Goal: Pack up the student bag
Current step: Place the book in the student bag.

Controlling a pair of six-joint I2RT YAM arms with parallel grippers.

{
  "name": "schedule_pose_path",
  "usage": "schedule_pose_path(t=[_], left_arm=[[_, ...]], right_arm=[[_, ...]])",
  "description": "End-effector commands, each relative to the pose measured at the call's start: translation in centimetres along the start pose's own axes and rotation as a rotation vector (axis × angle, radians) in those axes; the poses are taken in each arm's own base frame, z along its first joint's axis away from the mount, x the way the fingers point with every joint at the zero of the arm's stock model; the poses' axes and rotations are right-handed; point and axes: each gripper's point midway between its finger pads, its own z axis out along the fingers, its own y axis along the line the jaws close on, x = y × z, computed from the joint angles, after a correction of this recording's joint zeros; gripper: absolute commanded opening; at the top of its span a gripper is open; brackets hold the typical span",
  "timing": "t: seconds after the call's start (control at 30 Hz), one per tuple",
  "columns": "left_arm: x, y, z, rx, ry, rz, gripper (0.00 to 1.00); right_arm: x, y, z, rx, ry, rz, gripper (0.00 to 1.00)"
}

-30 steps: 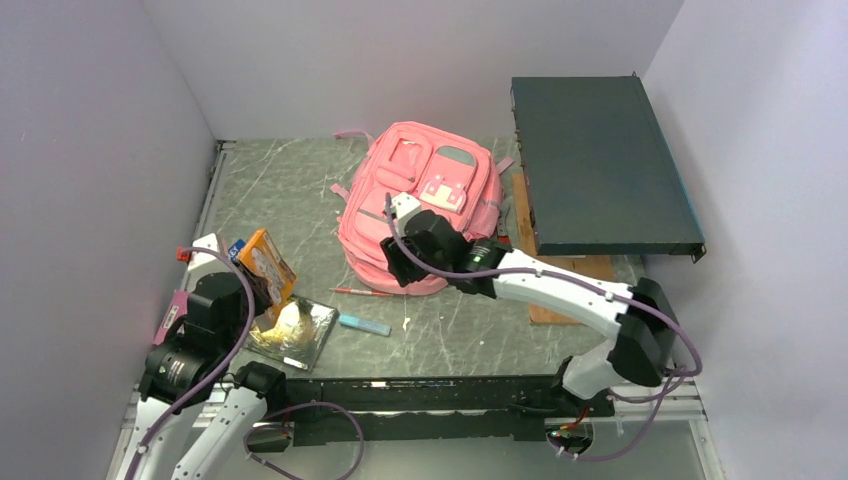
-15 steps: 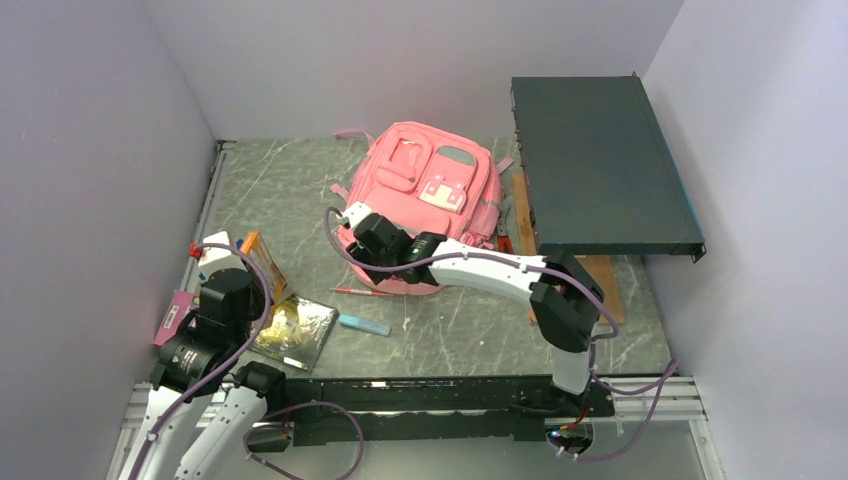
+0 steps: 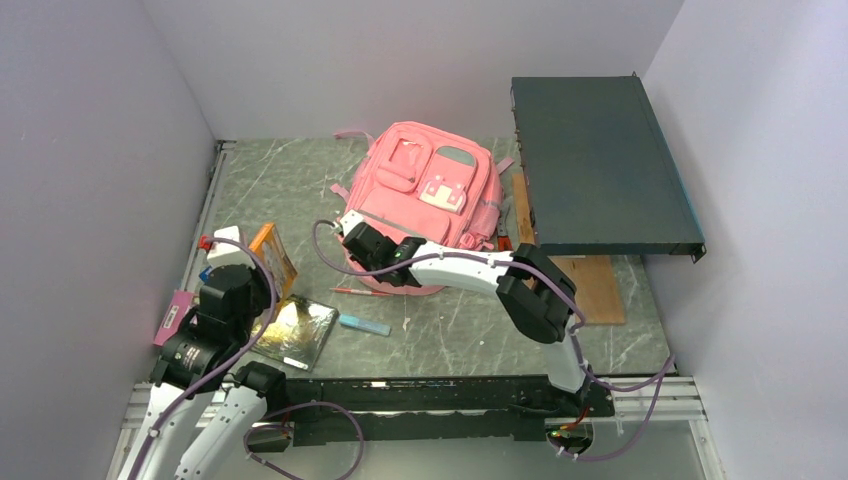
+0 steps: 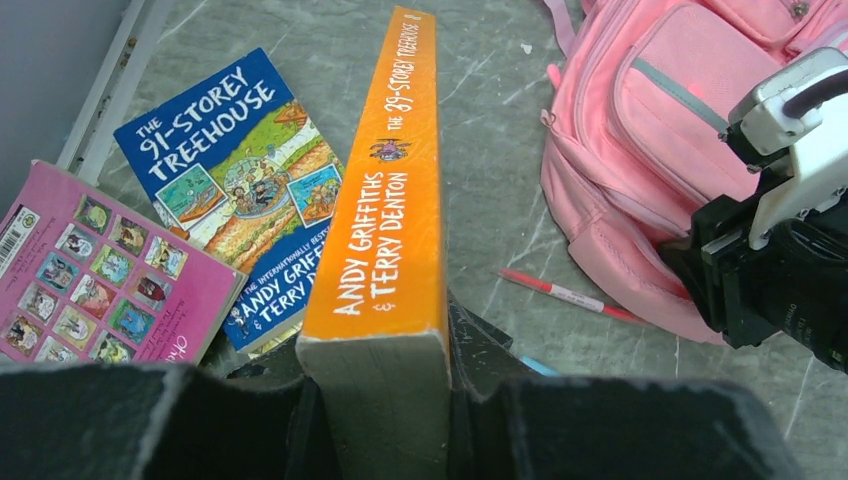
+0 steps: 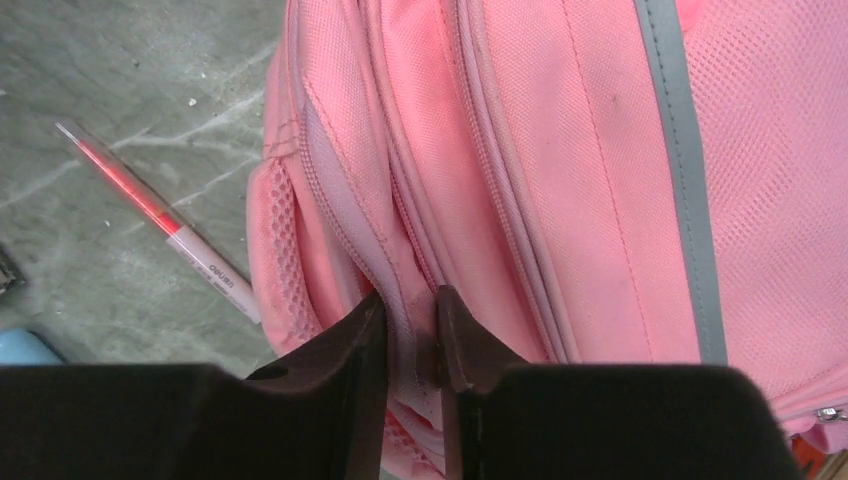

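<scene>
The student bag (image 3: 425,190) is a pink backpack lying flat at the back middle of the table, pockets up. My right gripper (image 3: 355,250) is at its near left corner. In the right wrist view this gripper (image 5: 410,310) is shut on a raised fold of the student bag (image 5: 560,150) beside a zip seam. My left gripper (image 3: 250,275) is at the left of the table. It is shut on an orange book (image 4: 385,200), gripped at its near end with the spine up and held above the table (image 4: 490,150).
A blue book (image 4: 235,180) and a pink book (image 4: 90,265) lie under the left gripper. A red pen (image 3: 360,291) and a pale blue strip (image 3: 364,325) lie in front of the bag. A shiny packet (image 3: 300,330) lies near left. A dark box (image 3: 600,165) stands at the right on a wooden board (image 3: 590,285).
My right gripper has come down at the bag's near left corner, and its jaws have narrowed onto the fold. My left gripper has shifted slightly back with the orange book.
</scene>
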Motion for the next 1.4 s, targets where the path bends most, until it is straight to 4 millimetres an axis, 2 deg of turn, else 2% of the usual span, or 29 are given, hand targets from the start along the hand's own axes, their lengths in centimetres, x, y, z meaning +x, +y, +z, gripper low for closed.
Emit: schedule_pose_path(t=[0.0,0.03,0.2,0.37,0.5,0.6,0.8,0.93,1.03,1.17,1.37], left_arm=[[-3.2,-1.5,-0.8,0.064,-0.084,-0.053,0.0],[-3.4,-1.8,-1.2,0.077,-0.074,-0.07,0.0],[-4.8,-4.8,-3.6,0.216,0.014,-0.146,0.0],[-6.4,-9.8,-5.4,0.403,0.128,-0.298,0.0],[-7.6,-13.9,-5.8,0.564,0.188,-0.428,0.0],[-7.3,-15.1,-4.8,0.595,0.213,-0.506,0.0],[-5.2,-17.8,-2.2,0.693,0.346,-0.676,0.0],[-3.8,-19.0,0.2,0.762,0.427,-0.801,0.0],[-4.5,-19.9,0.8,0.851,0.398,-0.856,0.0],[-4.3,-20.0,1.9,0.816,0.414,-0.857,0.0],[-3.7,-18.8,4.4,0.762,0.365,-0.796,0.0]], right_arm=[[-2.2,-1.8,-0.8,0.083,-0.04,0.006,0.08],[-2.6,-2.2,-1.5,0.091,-0.045,0.015,0.01],[-6.3,-3.8,-5.9,0.079,-0.149,0.068,0.0],[-9.8,-6.7,-8.7,0.104,-0.222,0.091,0.0],[-12.9,-9.6,-10.8,0.079,-0.263,0.171,0.0],[-15.1,-10.4,-12.3,-0.011,-0.311,0.258,0.0],[-18.3,-10.8,-14.7,-0.136,-0.406,0.352,0.0],[-19.0,-10.3,-15.0,-0.18,-0.423,0.375,0.0],[-19.0,-9.8,-14.8,-0.21,-0.416,0.386,0.0],[-19.2,-9.0,-15.2,-0.27,-0.421,0.398,0.0],[-21.0,-7.9,-17.6,-0.428,-0.471,0.441,0.0]])
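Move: Between the right hand's parted fingers sits the bag flap's edge, right at the hand point; the bag's middle lies about 11 cm ahead and 8 cm to the right, and the red pen 6 cm back, 3 cm left and 7 cm below. From the left hand, already holding the orange book upright, the bag mouth is some 11 cm ahead, 21 cm right and 15 cm down; the blue book is 8 cm ahead, 6 cm left and 20 cm below. Pinching the flap's edge first, the right hand then hauls it up about 17 cm, moving some 5 cm forward as well, and keeps hold of it there. Meanwhile the left hand, still gripping the orange book, swings about 17 cm right in an arc that rises and sinks again, going 7 cm forward towards the mouth; its wrist rolls over some 60 degrees, left side down, laying the book nearly flat, far end into the opening. ##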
